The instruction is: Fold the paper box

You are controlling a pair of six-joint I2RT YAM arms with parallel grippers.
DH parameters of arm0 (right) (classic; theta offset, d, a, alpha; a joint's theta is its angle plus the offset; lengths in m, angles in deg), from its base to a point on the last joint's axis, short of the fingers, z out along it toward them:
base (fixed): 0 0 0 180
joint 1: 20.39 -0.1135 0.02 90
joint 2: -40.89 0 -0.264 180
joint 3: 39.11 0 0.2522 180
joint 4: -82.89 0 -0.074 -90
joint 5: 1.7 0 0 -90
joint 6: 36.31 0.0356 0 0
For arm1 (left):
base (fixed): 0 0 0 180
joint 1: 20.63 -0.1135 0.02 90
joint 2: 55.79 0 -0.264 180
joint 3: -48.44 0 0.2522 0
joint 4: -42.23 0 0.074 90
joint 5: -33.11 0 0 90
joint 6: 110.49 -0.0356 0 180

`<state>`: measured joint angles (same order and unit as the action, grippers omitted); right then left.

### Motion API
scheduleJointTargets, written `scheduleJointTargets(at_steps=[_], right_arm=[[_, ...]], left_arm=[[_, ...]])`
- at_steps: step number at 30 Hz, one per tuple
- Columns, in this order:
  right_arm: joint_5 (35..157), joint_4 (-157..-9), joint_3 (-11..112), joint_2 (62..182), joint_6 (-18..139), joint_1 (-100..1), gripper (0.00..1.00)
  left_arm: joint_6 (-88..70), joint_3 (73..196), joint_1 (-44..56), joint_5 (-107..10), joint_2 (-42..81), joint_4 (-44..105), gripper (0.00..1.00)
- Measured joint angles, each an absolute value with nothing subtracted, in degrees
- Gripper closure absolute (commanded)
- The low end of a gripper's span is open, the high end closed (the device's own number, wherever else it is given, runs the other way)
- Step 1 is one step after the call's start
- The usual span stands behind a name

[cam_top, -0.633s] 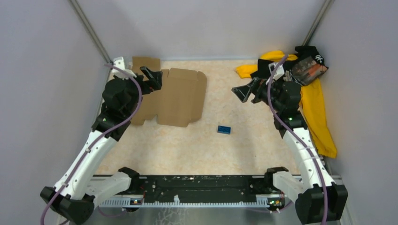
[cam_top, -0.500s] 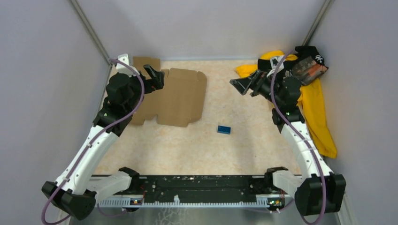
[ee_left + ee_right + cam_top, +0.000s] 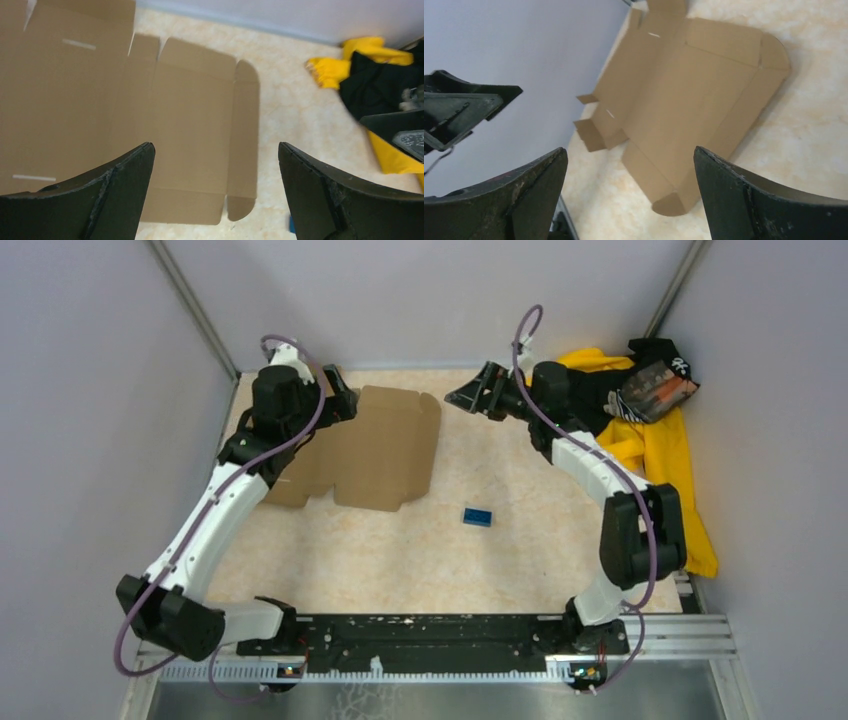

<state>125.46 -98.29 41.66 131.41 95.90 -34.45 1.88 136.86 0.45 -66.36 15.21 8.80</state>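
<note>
The paper box (image 3: pixel 375 445) lies flat and unfolded on the table's back left, a brown cardboard sheet with flaps; it also shows in the left wrist view (image 3: pixel 190 115) and the right wrist view (image 3: pixel 694 85). My left gripper (image 3: pixel 338 406) hovers over the sheet's back left part, open, with nothing between its fingers (image 3: pixel 215 145). To the right of the sheet's back right corner, my right gripper (image 3: pixel 470 397) points left toward it and stands apart from it. It is open and empty too (image 3: pixel 629 150).
A small blue block (image 3: pixel 477 517) lies on the table right of the sheet's front edge. A yellow-and-black cloth pile (image 3: pixel 655 440) fills the back right corner and runs along the right wall. Grey walls close in on the left, back and right.
Both arms have reached toward the back. The left gripper sank over the sheet's back left. The right gripper swung left, away from the cloth pile, toward the sheet. Both stayed open.
</note>
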Motion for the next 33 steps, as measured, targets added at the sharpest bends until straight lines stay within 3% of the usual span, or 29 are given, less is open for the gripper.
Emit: scheduleJointTargets(at_steps=[3, 16, 20, 23, 27, 28, 33], right_arm=[[123.76, -96.06, 42.55, 135.56, 92.1, -35.33, 0.27], [121.99, -101.31, 41.07, 156.78, 92.95, -41.73, 0.35], [121.42, -103.3, 41.96, 160.87, 95.01, -44.18, 0.52], [120.37, -103.47, 44.54, 162.73, 95.88, -45.07, 0.57], [116.87, -102.25, 46.44, 163.67, 96.45, -46.17, 0.96], [116.44, -102.09, 46.57, 163.67, 96.3, -46.41, 1.0], [114.62, -100.0, 48.3, 163.65, 96.93, -47.52, 1.0]], left_arm=[[1.31, 135.79, -0.17, -66.32, 18.57, 6.71, 0.02], [3.08, 131.87, -0.17, -69.73, 20.45, -0.77, 0.02], [3.32, 132.0, -0.14, -68.99, 23.23, -4.99, 0.02], [3.38, 131.59, -0.12, -67.81, 23.08, -6.67, 0.02], [4.06, 127.46, -0.12, -66.52, 19.75, -6.06, 0.02], [4.3, 125.93, -0.12, -65.9, 18.62, -5.84, 0.02], [4.7, 121.01, -0.12, -63.08, 14.66, -5.38, 0.02]])
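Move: Below and to the left of the right hand, the paper box's right side flap lies about 3 cm farther out, 9 cm left and 25 cm down. The main panel's middle is some 9 cm left of that flap, level with it. From the right hand, the near end flap is roughly 8 cm back and 21 left, the blue brick 11 back and 1 right. From the left hand, the side flap is about 7 cm ahead, 15 right and 30 below. Dropping fast by about 23 cm and easing some 10 cm left, the right hand tips its fingers down onto the side flap's outer edge, then shuts them fully and pinches the cardboard. The left hand, fingers wide open, sinks about 17 cm, then also draws back some 7 cm over the near edge of the box, tipping down roughly 30 degrees. ##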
